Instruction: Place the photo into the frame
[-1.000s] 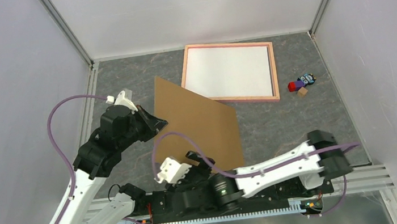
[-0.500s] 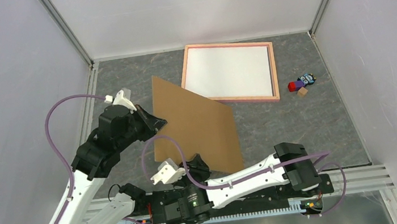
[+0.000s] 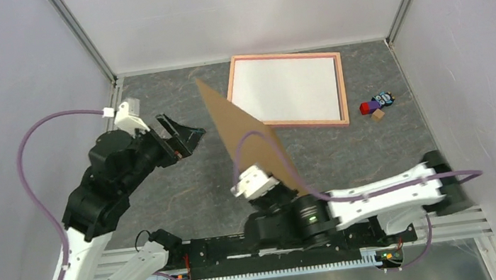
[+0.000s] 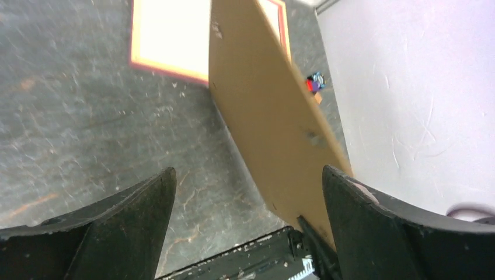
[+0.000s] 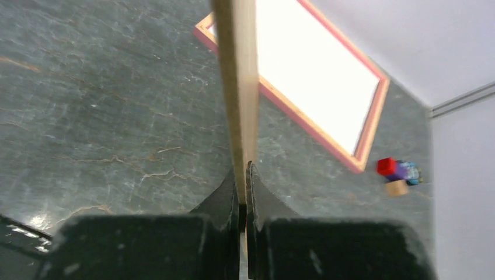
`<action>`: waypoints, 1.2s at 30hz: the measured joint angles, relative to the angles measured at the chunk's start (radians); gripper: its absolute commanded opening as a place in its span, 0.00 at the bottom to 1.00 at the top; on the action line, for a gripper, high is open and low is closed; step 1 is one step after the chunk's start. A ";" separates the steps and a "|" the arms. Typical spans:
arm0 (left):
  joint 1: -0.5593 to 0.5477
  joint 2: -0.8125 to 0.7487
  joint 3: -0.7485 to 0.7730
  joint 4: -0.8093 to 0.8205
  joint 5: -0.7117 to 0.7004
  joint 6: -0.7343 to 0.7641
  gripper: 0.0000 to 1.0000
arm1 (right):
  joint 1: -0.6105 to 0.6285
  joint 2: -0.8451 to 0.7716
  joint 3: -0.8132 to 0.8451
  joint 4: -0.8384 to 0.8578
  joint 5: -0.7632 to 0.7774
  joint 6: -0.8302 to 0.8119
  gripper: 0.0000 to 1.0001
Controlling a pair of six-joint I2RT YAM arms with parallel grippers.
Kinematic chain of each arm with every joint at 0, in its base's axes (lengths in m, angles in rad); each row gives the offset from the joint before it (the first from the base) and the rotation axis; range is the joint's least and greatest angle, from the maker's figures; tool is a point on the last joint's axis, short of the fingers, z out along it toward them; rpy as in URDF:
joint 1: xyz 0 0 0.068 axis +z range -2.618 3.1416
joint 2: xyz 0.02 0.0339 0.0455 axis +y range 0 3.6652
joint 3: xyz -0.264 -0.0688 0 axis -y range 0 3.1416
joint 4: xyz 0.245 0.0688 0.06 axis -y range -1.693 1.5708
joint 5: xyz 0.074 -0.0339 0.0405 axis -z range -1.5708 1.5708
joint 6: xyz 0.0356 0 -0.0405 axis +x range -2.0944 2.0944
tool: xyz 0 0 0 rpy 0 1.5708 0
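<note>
The pink frame [image 3: 342, 85] lies flat at the back of the table. The photo [image 3: 285, 91] lies inside it and shows only a plain white face. My right gripper [image 3: 273, 180] is shut on the near edge of a brown backing board [image 3: 245, 137] and holds it tilted up on edge in front of the frame. In the right wrist view the board [image 5: 239, 76] runs thin and upright out of the closed right gripper [image 5: 245, 169]. My left gripper [image 3: 184, 133] hangs open left of the board, apart from it; the board [image 4: 262, 93] passes near its right finger [image 4: 379, 221].
A small cluster of toy blocks [image 3: 376, 105], red, blue and tan, sits right of the frame near the right wall. Grey walls close in the left, back and right sides. The arm bases and a black rail [image 3: 280, 250] line the near edge.
The left gripper opened, let go of the board's left corner and drew back left. The right gripper shut on the board's near edge and raised it from flat to steeply tilted.
</note>
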 measured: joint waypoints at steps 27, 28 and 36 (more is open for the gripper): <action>0.000 0.069 -0.107 0.103 -0.187 0.126 1.00 | -0.780 -0.829 -0.615 1.019 -0.739 -0.131 0.00; 0.000 0.087 -0.104 0.115 -0.186 0.126 1.00 | -0.826 -0.822 -0.616 1.039 -0.766 -0.124 0.00; 0.045 0.343 -0.063 0.230 -0.151 0.092 1.00 | -1.323 -0.690 -0.677 1.260 -1.186 0.039 0.00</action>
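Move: The right hand still pinches the brown board, whose middle is about 12 cm ahead. The frame's middle lies some 35 cm ahead of this hand, 15 cm right and 24 cm down; the coloured blocks sit about 27 cm ahead, 42 cm right. From the open left hand, the frame is roughly 28 cm ahead, 31 cm right and 35 cm below. Right sweeps the board 28 cm forward, right and up towards the frame, rolling 70°; left rises, then advances. ##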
